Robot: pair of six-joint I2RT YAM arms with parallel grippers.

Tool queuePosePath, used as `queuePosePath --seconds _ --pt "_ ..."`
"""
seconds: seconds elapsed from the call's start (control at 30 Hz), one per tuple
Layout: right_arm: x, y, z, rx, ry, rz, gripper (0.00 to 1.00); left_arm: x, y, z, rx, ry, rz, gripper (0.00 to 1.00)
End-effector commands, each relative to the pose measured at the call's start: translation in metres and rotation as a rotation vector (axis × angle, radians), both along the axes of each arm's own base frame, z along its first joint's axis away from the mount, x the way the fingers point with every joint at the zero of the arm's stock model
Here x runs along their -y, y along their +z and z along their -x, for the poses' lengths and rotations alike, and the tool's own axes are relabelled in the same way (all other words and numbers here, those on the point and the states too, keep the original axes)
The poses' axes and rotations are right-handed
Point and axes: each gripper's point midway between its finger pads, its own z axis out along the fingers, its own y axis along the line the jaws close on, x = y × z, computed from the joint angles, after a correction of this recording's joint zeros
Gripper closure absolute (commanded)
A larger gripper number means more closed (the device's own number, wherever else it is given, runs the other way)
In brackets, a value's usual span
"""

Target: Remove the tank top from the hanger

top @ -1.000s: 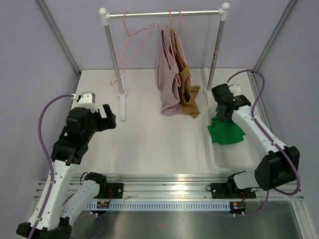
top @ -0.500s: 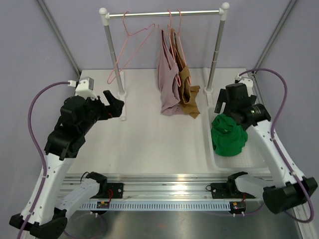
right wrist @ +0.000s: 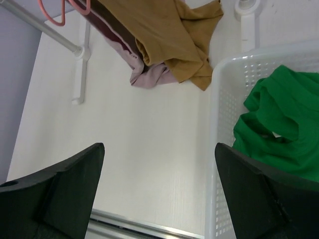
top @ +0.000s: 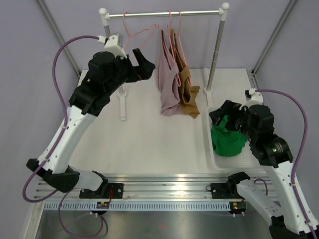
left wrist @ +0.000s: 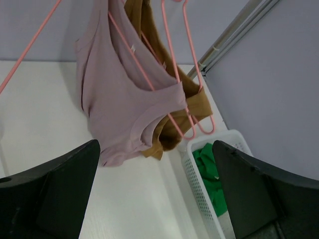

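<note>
A mauve tank top (top: 168, 74) hangs on a pink hanger (top: 172, 22) at the middle of the rail, its hem pooled on the table. Right behind it a brown tank top (top: 187, 87) hangs on a second pink hanger. My left gripper (top: 144, 67) is raised just left of the mauve top, open and holding nothing. In the left wrist view the mauve top (left wrist: 117, 94) and the brown one (left wrist: 172, 132) lie ahead of the left gripper (left wrist: 155, 149). My right gripper (top: 219, 115) stands open over the basket, and the right wrist view shows that gripper (right wrist: 159, 149) with only table between its fingers.
An empty pink hanger (top: 135, 34) hangs at the left of the rail (top: 199, 12). The rack's right post (top: 215, 55) stands beside a white basket (top: 211, 147) that holds a green garment (top: 228, 140). Purple walls close in the table on three sides.
My right gripper opened, left the green garment in the basket and rose above it. My left arm rose and swung to the rack beside the mauve top.
</note>
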Motion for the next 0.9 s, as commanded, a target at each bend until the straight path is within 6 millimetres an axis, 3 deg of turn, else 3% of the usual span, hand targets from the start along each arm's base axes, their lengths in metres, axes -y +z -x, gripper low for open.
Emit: queuePosePath --seconds 0.0,0.03,0.07,0.1,0.13,0.17,0.2,0.3,0.5,0.63,0.67,0.87 --pt "-0.016 0.005 0.009 0.010 0.074 -0.086 0.01 0.017 0.039 -0.033 0.110 0.047 0.032 0.01" --pt "-0.019 0.007 0.012 0.018 0.093 -0.095 0.00 0.022 0.044 -0.039 0.125 0.046 0.029 0.01" --pt "-0.024 0.007 0.015 0.013 0.123 -0.104 0.01 0.035 0.030 -0.057 0.103 0.039 0.007 0.01" --pt "-0.025 0.004 0.017 0.004 0.133 -0.106 0.00 0.041 0.043 -0.060 0.134 0.024 0.022 0.01" --pt "-0.026 0.004 0.019 0.003 0.142 -0.109 0.01 0.047 0.043 -0.068 0.138 0.021 0.025 0.01" --pt "-0.028 0.002 0.021 -0.003 0.156 -0.112 0.01 0.058 0.031 -0.082 0.123 0.014 0.015 0.01" --pt "-0.030 -0.002 0.022 -0.012 0.164 -0.113 0.01 0.062 0.045 -0.086 0.150 0.005 0.037 0.01" --pt "-0.037 -0.005 0.030 -0.025 0.212 -0.137 0.01 0.076 0.045 -0.104 0.169 0.000 0.028 0.01" --pt "-0.038 -0.001 0.041 -0.018 0.236 -0.149 0.01 0.080 0.024 -0.140 0.188 0.089 -0.045 0.14" --pt "-0.036 0.005 0.046 0.002 0.244 -0.141 0.01 0.095 -0.013 -0.165 0.161 0.081 -0.116 0.23" --pt "-0.036 0.008 0.047 0.006 0.247 -0.143 0.01 0.096 -0.010 -0.167 0.170 0.082 -0.115 0.30" --pt "-0.036 0.007 0.047 0.001 0.255 -0.131 0.01 0.093 -0.027 -0.178 0.162 0.115 -0.189 0.39"
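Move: For the left hand, empty and wide open, the upper part of the mauve tank top hangs roughly 20 cm ahead, 11 cm to the right and 5 cm lower. The brown top is at the same depth, about 5 cm farther right. The empty pink hanger is some 18 cm ahead of the left hand, 3 cm left and a little higher. The mauve top's upper part lies about 28 cm ahead of the right hand, 18 cm left and 8 cm higher. The left fingers come around the upper part of the mauve tank top and its hanger wire, closing to about two thirds open without a grip that can be seen. The left hand sweeps forward some 18 cm and right 10 cm, rises slightly, then sinks, its left side rolling up a little. The right hand, open, backs left away from the basket about 5 cm, turning counter-clockwise. ##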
